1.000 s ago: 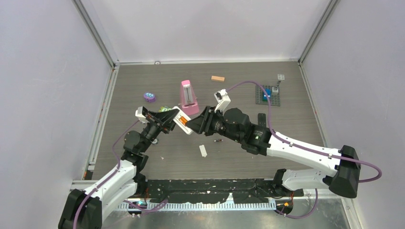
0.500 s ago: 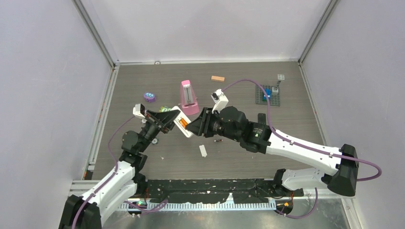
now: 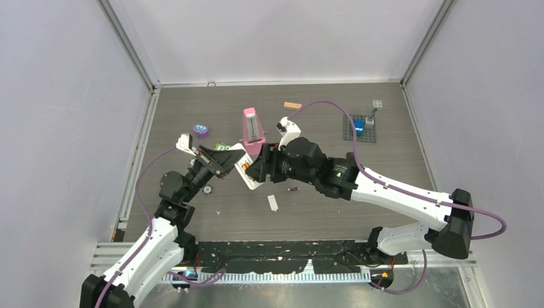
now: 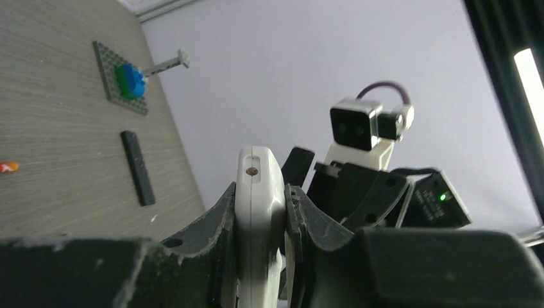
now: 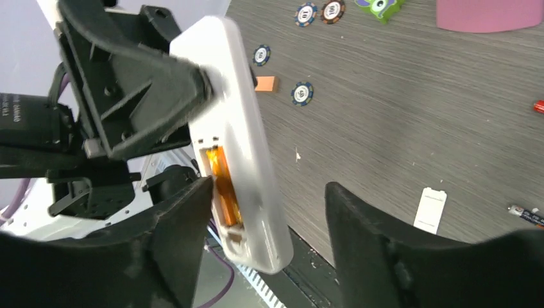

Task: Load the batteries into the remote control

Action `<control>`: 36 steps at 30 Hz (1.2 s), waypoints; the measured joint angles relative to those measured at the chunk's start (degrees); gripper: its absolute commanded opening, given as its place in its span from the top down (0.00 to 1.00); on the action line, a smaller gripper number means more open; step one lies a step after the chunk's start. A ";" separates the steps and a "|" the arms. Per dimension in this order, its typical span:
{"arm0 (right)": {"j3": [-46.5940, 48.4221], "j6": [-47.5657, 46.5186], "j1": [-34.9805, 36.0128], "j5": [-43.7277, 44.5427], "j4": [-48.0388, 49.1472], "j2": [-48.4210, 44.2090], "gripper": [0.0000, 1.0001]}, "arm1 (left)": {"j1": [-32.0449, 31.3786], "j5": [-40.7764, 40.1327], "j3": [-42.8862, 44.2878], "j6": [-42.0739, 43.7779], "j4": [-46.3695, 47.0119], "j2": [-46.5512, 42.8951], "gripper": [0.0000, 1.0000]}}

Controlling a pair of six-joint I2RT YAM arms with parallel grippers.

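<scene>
The white remote control (image 3: 245, 167) is held tilted above the table, with my left gripper (image 3: 224, 160) shut on its upper part. In the left wrist view both pads press its sides (image 4: 260, 205). Its open compartment faces my right wrist camera, and an orange battery (image 5: 221, 179) lies in it. My right gripper (image 5: 269, 192) stands open around the remote's lower end (image 5: 256, 192), the right finger (image 5: 359, 218) well clear of it. A dark battery (image 3: 294, 189) and the white compartment cover (image 3: 272, 203) lie on the table below. A red battery tip (image 5: 539, 106) shows at the right edge.
A pink metronome (image 3: 253, 130) stands just behind the grippers. A purple object (image 3: 201, 131), a tan block (image 3: 292, 105), a grey baseplate with a blue brick (image 3: 359, 126) and a black bar (image 3: 351, 160) lie around. Poker chips (image 5: 301, 93) lie under the left arm.
My right gripper's jaws have spread apart around the remote's lower end. Both grippers and the remote have turned slightly in place.
</scene>
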 measured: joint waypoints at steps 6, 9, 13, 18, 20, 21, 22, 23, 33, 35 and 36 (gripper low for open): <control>-0.81 -2.14 0.00 0.83 -0.39 -0.13 0.16 | -0.85 4.02 3.41 10.49 -9.05 -2.25 1.00; -1.84 -2.21 0.00 0.42 0.55 -1.22 0.15 | -0.85 4.59 4.20 14.05 -11.17 -2.97 1.00; -3.93 -2.23 0.00 -0.22 2.58 -4.68 0.15 | -0.85 5.33 4.20 17.00 -13.55 -2.95 1.00; -5.99 -3.41 0.22 -1.60 4.55 -8.50 0.15 | -0.85 6.08 4.20 18.86 -14.60 -2.91 1.00; -5.95 -4.74 1.03 -1.14 4.83 -8.87 0.15 | -0.85 6.10 4.20 19.02 -15.06 -3.06 1.00; -5.73 -5.70 1.88 -0.42 4.50 -8.87 0.15 | -0.85 6.08 4.20 19.04 -15.34 -3.26 1.00; -5.11 -6.78 3.08 0.59 3.56 -8.55 0.15 | -0.85 6.03 4.20 19.06 -15.69 -3.48 1.00; -4.33 -7.96 4.35 1.66 2.73 -7.96 0.15 | -0.85 5.92 4.20 19.06 -16.13 -3.91 1.00; 7.26 -19.19 13.20 13.81 -6.12 6.69 0.17 | -0.85 4.42 4.20 18.84 -20.33 -7.74 1.00; 9.33 -20.59 13.70 15.82 -7.58 9.81 0.22 | -0.85 4.24 4.22 18.71 -21.81 -8.24 1.00; 10.25 -21.18 13.90 16.65 -8.39 11.10 0.24 | -0.85 4.17 4.28 18.64 -22.71 -8.46 1.00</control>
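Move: Just about 2 cm to the left of the right hand and 1 cm back lies the open battery compartment of the remote control, roughly level with it. From that hand the pink metronome stands some 13 cm ahead and 1 cm left, the white cover lies 13 cm back and 6 cm right, and the red battery straight right by 9 cm, all over 20 cm below. From the left hand, still gripping the remote's far end, the compartment is about 4 cm back, 3 cm right and 2 cm lower. Opening wide and letting go of the orange battery, the right hand eases up, back and a little right off the compartment, then swings about 5 cm left and down again so its spread fingers come to either side of the remote's battery end, rolling some 30 degrees. Meanwhile the left hand keeps its grip, sinks 2 to 3 cm, draws back about 2 cm and rolls the remote so the compartment faces the right hand. ##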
